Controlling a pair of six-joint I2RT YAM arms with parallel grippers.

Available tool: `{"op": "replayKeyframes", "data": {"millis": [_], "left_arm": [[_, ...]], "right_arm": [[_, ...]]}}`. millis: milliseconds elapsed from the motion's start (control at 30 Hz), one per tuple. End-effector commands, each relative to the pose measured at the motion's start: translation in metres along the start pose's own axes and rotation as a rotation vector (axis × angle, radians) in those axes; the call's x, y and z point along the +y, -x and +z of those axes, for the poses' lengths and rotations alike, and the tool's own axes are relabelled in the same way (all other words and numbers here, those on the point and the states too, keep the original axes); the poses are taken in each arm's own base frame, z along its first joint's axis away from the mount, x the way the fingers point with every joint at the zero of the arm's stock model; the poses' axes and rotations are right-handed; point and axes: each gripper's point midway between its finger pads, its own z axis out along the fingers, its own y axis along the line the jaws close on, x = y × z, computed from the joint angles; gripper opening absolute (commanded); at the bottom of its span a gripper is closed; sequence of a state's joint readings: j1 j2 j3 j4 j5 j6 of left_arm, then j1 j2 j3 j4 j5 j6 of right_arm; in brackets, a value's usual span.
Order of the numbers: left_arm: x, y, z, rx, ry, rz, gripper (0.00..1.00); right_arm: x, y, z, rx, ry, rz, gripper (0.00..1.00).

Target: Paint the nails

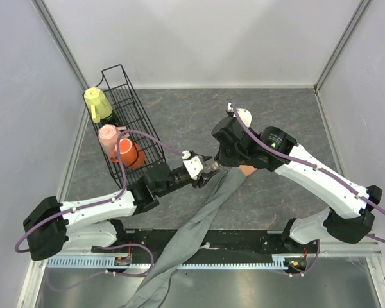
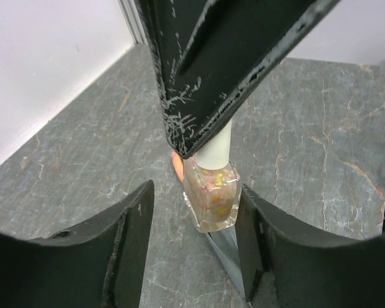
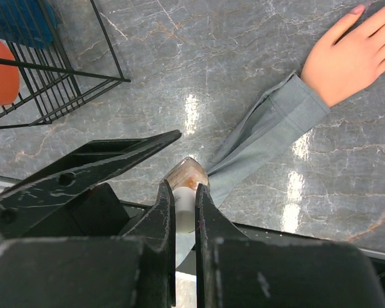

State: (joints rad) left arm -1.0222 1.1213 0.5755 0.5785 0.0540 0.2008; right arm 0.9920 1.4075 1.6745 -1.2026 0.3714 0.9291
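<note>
A small glass nail-polish bottle (image 2: 210,196) with speckled pink and yellow contents hangs high above the grey sleeve (image 3: 269,135). My right gripper (image 3: 183,186) is shut on its white cap (image 3: 183,208). My left gripper (image 2: 196,192) is open around the bottle's body. The right finger (image 2: 250,237) touches the glass, and the left finger (image 2: 131,237) stands apart from it. The peach mannequin hand (image 3: 353,48) lies flat on the table to the right. One pinkish nail (image 3: 357,9) shows at the thumb tip; the other nails are out of frame. From above, both grippers meet at the sleeve's cuff (image 1: 234,179).
A black wire rack (image 1: 125,122) stands at the left with a yellow cup (image 1: 97,104), a pink cup (image 1: 109,136) and an orange cup (image 1: 128,153). The sleeve (image 1: 199,231) trails over the near table edge. White walls close in the grey marbled table (image 1: 179,109).
</note>
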Motion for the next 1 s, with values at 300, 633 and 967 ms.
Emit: {"op": "replayKeyframes", "data": {"millis": [300, 633, 967], "left_arm": [[0.003, 0.022, 0.012, -0.073, 0.036, 0.075, 0.49], [0.003, 0.024, 0.012, -0.009, 0.036, 0.019, 0.02], [-0.047, 0.042, -0.028, 0.053, -0.199, -0.329, 0.02]], "right_arm": [[0.01, -0.008, -0.012, 0.038, 0.043, 0.06, 0.0], [0.015, -0.012, -0.011, 0.046, 0.083, 0.013, 0.2], [0.015, 0.018, -0.043, -0.16, 0.268, -0.211, 0.76]]}}
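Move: The nail polish bottle, its white cap still pinched in my right fingers, has its glass body between my open left fingertips, about 2 cm to the right of my left hand point and 1 cm below. From my right hand the glass lies some 2 cm left, 1 cm ahead and 2 cm below; the fake hand lies about 10 cm to its right, 4 ahead, 25 below. The orange mug stands roughly 26 cm left of my left hand, 5 ahead, 17 lower. I ease my left hand about 1 cm right and 1 cm down around the nail polish, then close its fingers on the glass body while my right hand keeps hold of the cap. Once the left grip is shut, I open my right fingers wide to let go of the cap and lift them about 1.5 cm, drifting back, as my left hand draws the bottle back some 3 cm and up 2. ##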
